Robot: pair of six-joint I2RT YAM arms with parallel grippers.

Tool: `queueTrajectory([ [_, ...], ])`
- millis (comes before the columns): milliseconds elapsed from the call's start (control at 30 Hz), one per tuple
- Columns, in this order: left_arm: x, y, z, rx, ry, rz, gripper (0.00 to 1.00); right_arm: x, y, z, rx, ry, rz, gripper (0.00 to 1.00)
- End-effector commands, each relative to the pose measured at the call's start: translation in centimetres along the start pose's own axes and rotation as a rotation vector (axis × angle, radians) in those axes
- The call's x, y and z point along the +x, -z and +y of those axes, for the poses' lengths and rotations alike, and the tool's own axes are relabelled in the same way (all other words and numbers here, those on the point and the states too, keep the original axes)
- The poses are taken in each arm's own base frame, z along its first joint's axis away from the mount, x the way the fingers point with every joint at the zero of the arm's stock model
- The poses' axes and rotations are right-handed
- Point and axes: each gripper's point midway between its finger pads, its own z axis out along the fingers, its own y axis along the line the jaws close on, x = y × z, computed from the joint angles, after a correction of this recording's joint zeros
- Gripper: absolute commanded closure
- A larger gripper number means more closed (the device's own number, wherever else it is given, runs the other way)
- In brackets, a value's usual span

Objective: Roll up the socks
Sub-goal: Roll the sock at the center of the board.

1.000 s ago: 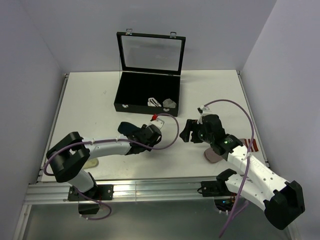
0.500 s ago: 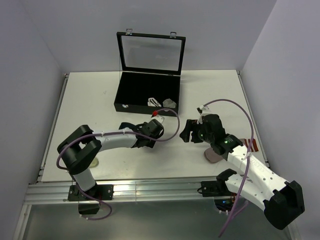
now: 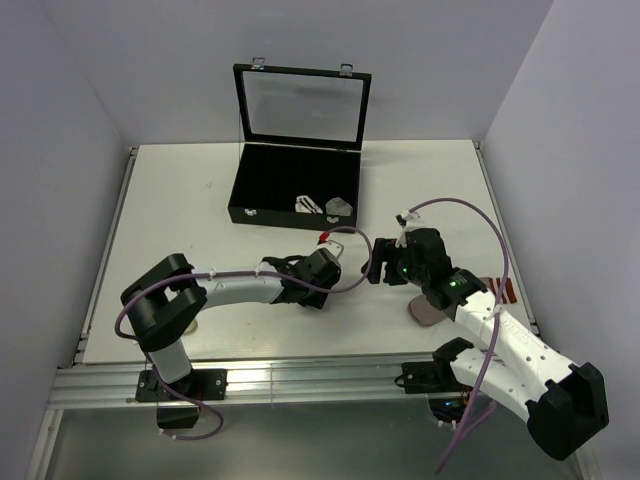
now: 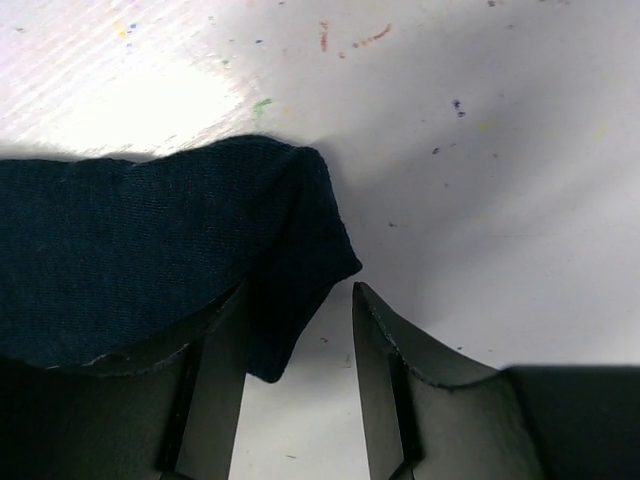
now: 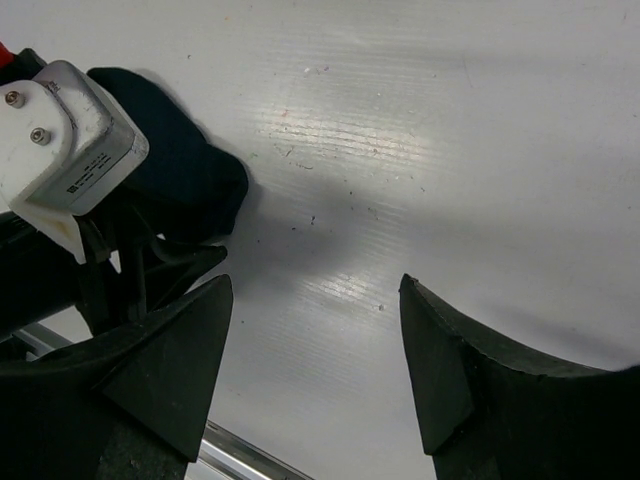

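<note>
A plain navy sock [image 4: 130,250] lies bunched on the white table. One corner of it hangs between the jaws of my left gripper [image 4: 300,300], against the left finger [image 4: 215,380]. A strip of bare table shows between that corner and the right finger, so the jaws stand open. From above, the left gripper [image 3: 320,270] covers most of this sock. My right gripper [image 3: 378,262] hovers open just to its right, with only table between its fingers [image 5: 313,320]. The navy sock [image 5: 190,170] shows there behind the left wrist's white camera box [image 5: 65,130].
A black case [image 3: 290,217] with its glass lid raised stands at the back and holds two pale rolled socks [image 3: 305,203] [image 3: 338,206]. A flat pinkish sock [image 3: 428,312] lies under the right arm, a striped one [image 3: 500,290] beside it. A pale sock [image 3: 188,325] lies under the left arm.
My left gripper has swept to the right across the table, taking the navy sock with it, and now sits close to the right gripper. The right arm has stayed put.
</note>
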Motion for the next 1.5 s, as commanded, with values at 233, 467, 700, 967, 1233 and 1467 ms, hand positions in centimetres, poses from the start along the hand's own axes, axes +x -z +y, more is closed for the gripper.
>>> queueTrajectory([
  [233, 0.0, 1.1, -1.1, -0.036, -0.080, -0.018, 0.52, -0.4, 0.2, -0.4, 0.009, -0.013, -0.038, 0.26],
  [467, 0.7, -0.2, -0.7, -0.069, -0.083, -0.004, 0.66, -0.2, 0.1, -0.2, -0.004, -0.032, -0.035, 0.26],
  [700, 0.8, -0.5, -1.5, -0.030, -0.072, 0.001, 0.99, 0.1, 0.2, 0.3, -0.035, -0.042, -0.029, 0.26],
  [967, -1.3, 1.5, -3.5, 0.229, 0.097, 0.005, 1.00, 0.3, -0.3, 1.7, -0.105, -0.089, -0.009, 0.27],
  [1233, -2.9, 1.8, -2.7, 0.343, 0.233, 0.005, 1.00, 1.8, -2.2, 2.1, -0.089, -0.200, 0.108, 0.30],
  [1467, -3.5, 1.5, -2.4, 0.367, 0.300, -0.011, 0.99, 2.5, -4.5, 3.8, -0.054, -0.342, 0.208, 0.30],
])
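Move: The navy sock lies flat under the low left hand, running off forward and left from it; its middle is about 5 cm left, 3 cm ahead and 1 cm below. From the raised right hand, that sock's middle is roughly 18 cm left, 1 cm ahead and 11 cm down. The black box stands some 25 cm ahead and 6 cm left of the left hand; the red-striped sock is about 18 cm right and 3 cm back of the right hand. The left hand stays low at the navy sock's right-hand end, easing back about 1.5 cm as its half-open fingers shut and pinch the near edge there, then keeps them shut while it comes forward again and the wrist tips some 20 degrees, so the fingers point more to the right. The right hand hardly stirs at first, then sinks about 5 cm and goes 3.5 cm left towards that same end, its fingers tilting some 20 degrees steeper and staying open, short of the cloth. ##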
